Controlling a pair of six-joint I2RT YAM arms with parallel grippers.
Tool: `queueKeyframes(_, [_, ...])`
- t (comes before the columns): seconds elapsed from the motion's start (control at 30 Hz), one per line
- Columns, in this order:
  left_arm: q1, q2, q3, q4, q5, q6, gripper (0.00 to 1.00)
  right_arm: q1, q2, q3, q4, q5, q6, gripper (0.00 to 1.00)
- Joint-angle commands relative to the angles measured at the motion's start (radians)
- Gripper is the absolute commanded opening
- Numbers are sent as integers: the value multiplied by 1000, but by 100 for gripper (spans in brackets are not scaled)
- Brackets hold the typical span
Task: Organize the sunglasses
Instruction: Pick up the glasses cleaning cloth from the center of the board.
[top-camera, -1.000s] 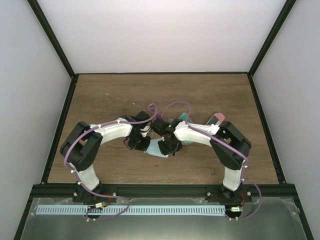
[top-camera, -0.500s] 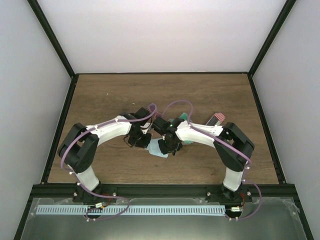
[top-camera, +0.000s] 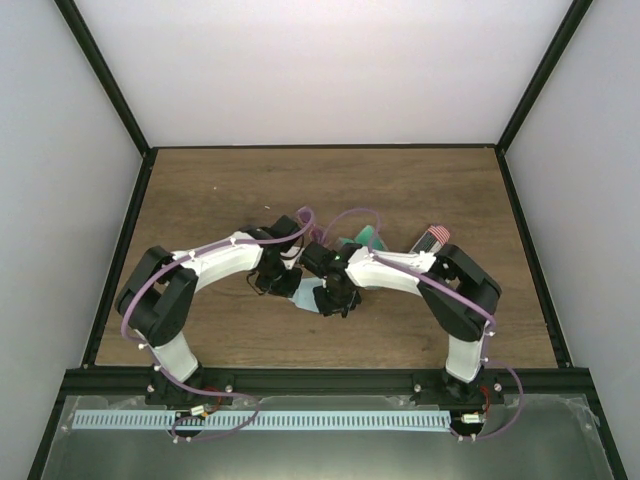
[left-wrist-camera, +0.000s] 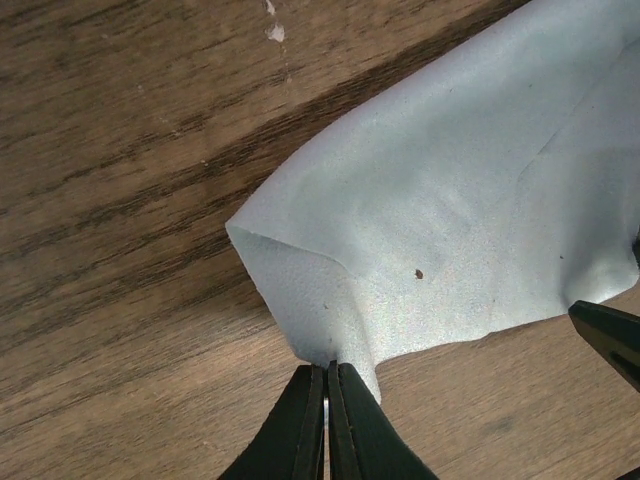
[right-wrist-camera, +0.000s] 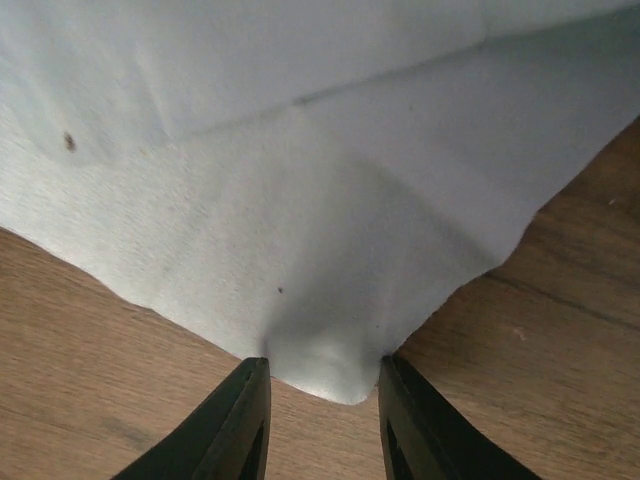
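Observation:
Purple sunglasses show behind the grippers. A light blue cloth (top-camera: 306, 298) lies on the wooden table (top-camera: 200, 200) between the two arms. My left gripper (left-wrist-camera: 327, 368) is shut on a pinched fold at the near edge of the cloth (left-wrist-camera: 460, 200); from above, the left gripper (top-camera: 283, 283) sits at the cloth's left side. My right gripper (right-wrist-camera: 318, 365) is open, its fingers (right-wrist-camera: 245, 405) either side of a puckered corner of the cloth (right-wrist-camera: 300, 150). Seen from above, the right gripper (top-camera: 335, 297) is low over the cloth's right side.
A striped oval case (top-camera: 432, 238) lies behind the right arm's elbow. A green item (top-camera: 364, 237) shows just behind the right forearm. Black frame rails (top-camera: 525, 260) border the table.
The right arm's wrist has shifted a little left and lower over the cloth. The left arm reached slightly further in, then held still, still pinching the cloth.

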Motion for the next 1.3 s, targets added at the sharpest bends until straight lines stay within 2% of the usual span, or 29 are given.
queueKeyframes(0.0, [-4,-3,-6,-16,4,26,4,10,20,-14,6,-3,23,31])
queueKeyframes(0.23, [-4,2,-10,-16,6,36,4,11,-1,-17,-6,8,28,32])
queueKeyframes(0.33, [-4,7,-6,-16,8,37,4,12,18,-19,-2,6,25,30])
queueKeyframes(0.4, [-4,7,-6,-15,9,37,4,13,29,-7,-5,12,20,25])
queueKeyframes(0.63, [-4,1,-3,-19,10,33,4,15,44,25,-28,21,7,1])
queueKeyframes(1.0, [1,-28,41,-42,33,13,4,-27,-69,52,-26,-26,16,1])
queueKeyframes(1.27, [14,-44,168,-100,24,10,4,-66,-99,158,-72,-31,-16,1])
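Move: My right hand's open fingers straddle the near right corner of the cleaning cloth, right at the hand point and about 1 cm below it. From there the green case lies roughly 10 cm ahead and 9 cm to the right, the purple item some 17 cm ahead and 2 cm to the left. My left hand already pinches another corner; from it the right-hand corner is about 7 cm to the right, 3 cm back and 2 cm lower. I ease my right hand down barely 1 cm, pause, and shut its fingers to pinch the near right corner of the cloth. Then I lift, speeding up: the right hand rises about 5 cm and goes some 3 cm forward, while my left hand, which has waited with its corner still pinched, comes up about 3 cm and a little forward. ##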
